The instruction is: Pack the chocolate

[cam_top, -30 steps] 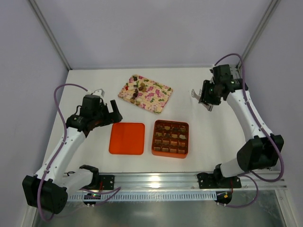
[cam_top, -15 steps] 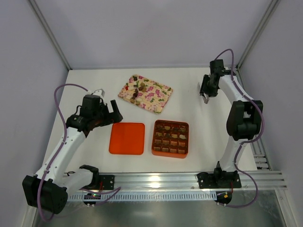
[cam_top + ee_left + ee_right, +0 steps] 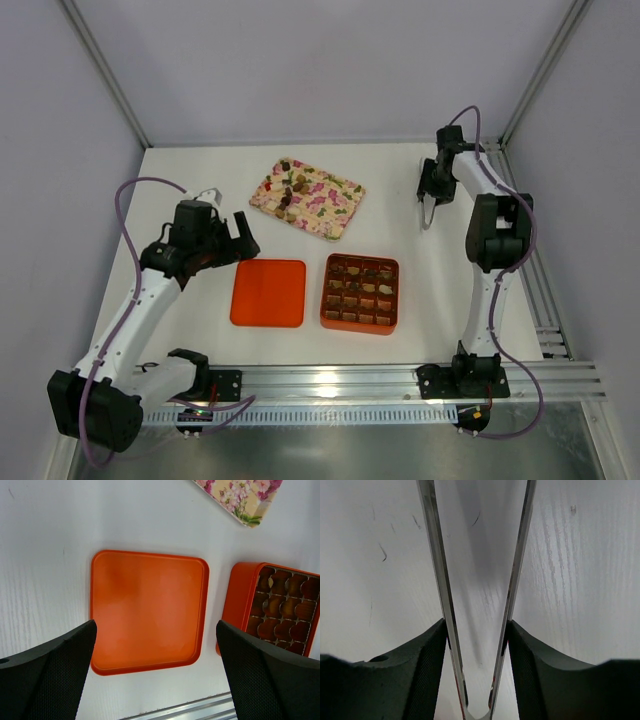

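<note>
Loose chocolate lumps lie on the left part of the pink floral tray. More chocolate fills cells of the orange box, whose wall shows in the left wrist view. The orange lid lies flat to its left. My left gripper hangs open above the lid, nothing between its fingers. At the far right my right gripper holds metal tongs. Both tong arms run between its pads, pointing at bare table.
The tray's corner shows at the top of the left wrist view. A metal rail runs along the near table edge. The enclosure's right post and wall stand close behind my right arm.
My right arm has folded back toward the far right corner, and its gripper with the tongs has moved down toward the table. The left arm has not moved.
</note>
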### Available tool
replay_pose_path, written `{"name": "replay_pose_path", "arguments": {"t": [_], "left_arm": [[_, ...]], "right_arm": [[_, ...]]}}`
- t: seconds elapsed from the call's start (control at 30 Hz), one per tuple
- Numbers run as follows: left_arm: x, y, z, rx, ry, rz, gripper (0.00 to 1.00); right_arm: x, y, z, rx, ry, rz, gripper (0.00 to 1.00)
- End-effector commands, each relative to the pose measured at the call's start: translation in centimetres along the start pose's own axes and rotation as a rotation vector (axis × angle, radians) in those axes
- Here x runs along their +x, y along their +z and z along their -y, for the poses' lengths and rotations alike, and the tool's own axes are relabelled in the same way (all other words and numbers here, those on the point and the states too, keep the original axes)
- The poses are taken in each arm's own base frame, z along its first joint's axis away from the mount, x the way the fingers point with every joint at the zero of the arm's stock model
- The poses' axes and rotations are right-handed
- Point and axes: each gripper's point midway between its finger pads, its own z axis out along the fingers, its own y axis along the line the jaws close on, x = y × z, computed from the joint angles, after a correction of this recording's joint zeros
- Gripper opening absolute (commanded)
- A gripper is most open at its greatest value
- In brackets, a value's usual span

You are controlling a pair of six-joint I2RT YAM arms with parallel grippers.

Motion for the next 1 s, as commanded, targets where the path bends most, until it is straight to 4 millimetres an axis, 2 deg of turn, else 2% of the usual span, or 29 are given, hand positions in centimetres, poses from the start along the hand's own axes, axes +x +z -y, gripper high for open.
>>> {"name": "replay_pose_path", "arguments": {"t": [0.0, 0.2, 0.5, 0.57, 0.7, 0.8, 0.83, 0.9, 0.93, 0.97], "left_arm": [[-1.1, 0.0, 0.3, 0.009, 0.001, 0.028, 1.0], [-0.8, 0.3, -0.1, -0.009, -0.001, 0.015, 1.0], [-0.3, 1.0, -0.9, -0.052, -0.01, -0.01, 1.0], [-0.2, 1.2, -1.1, -0.064, -0.009, -0.013, 1.0], [0.1, 1.6, -1.8, -0.102, -0.014, -0.028, 1.0], [0.7, 2.1, -4.0, -0.219, -0.007, -0.056, 1.0], [1.0, 2.6, -4.6, -0.251, -0.006, -0.079, 1.0], [1.7, 2.9, -5.9, -0.32, 0.017, -0.121, 1.0], [2.0, 3.1, -6.4, -0.348, 0.023, -0.143, 1.0], [2.5, 3.8, -7.1, -0.383, 0.031, -0.184, 0.98]], "right_arm": [[-0.7, -0.3, 0.1, 0.015, -0.013, 0.004, 0.54], [0.4, 1.0, 0.1, 0.013, -0.006, -0.041, 0.61], [1.8, 1.1, 0.2, 0.016, 0.006, -0.078, 0.89], [1.8, 1.0, 0.3, 0.015, 0.006, -0.072, 0.91], [1.1, -0.7, 0.9, 0.05, 0.036, -0.019, 0.93], [0.5, -3.8, 0.2, 0.008, 0.077, 0.052, 0.93], [0.3, -5.6, 0.0, -0.019, 0.092, 0.101, 0.93], [0.3, -7.7, -1.0, -0.073, 0.113, 0.153, 0.93], [0.7, -9.9, -2.2, -0.138, 0.111, 0.179, 0.93], [0.9, -11.0, -4.2, -0.189, 0.082, 0.204, 0.93]]}}
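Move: The right hand holds the tongs, their bend towards the base, about 4 cm above the bare table where they will lie, some 2 cm back from straight below it. From there the flowered tray is about 31 cm left and 2 cm farther out; the chocolate box is 17 cm left and 23 cm back. The empty left hand has the orange lid some 16 cm below, 3 cm back and 3 cm right, with the box 26 cm right and 2 cm back. The right hand lowers the tongs about 3 cm, drawing slightly back, then stays low while its fingers spread from half to nearly full opening and let go of them, before it pulls back towards the base and climbs about 5 cm, clear of the tongs. The open, empty left hand barely stirs at first, then sinks about 6 cm towards the orange lid, drifting 3 cm left and tipping its fingers some 10 degrees farther down. ##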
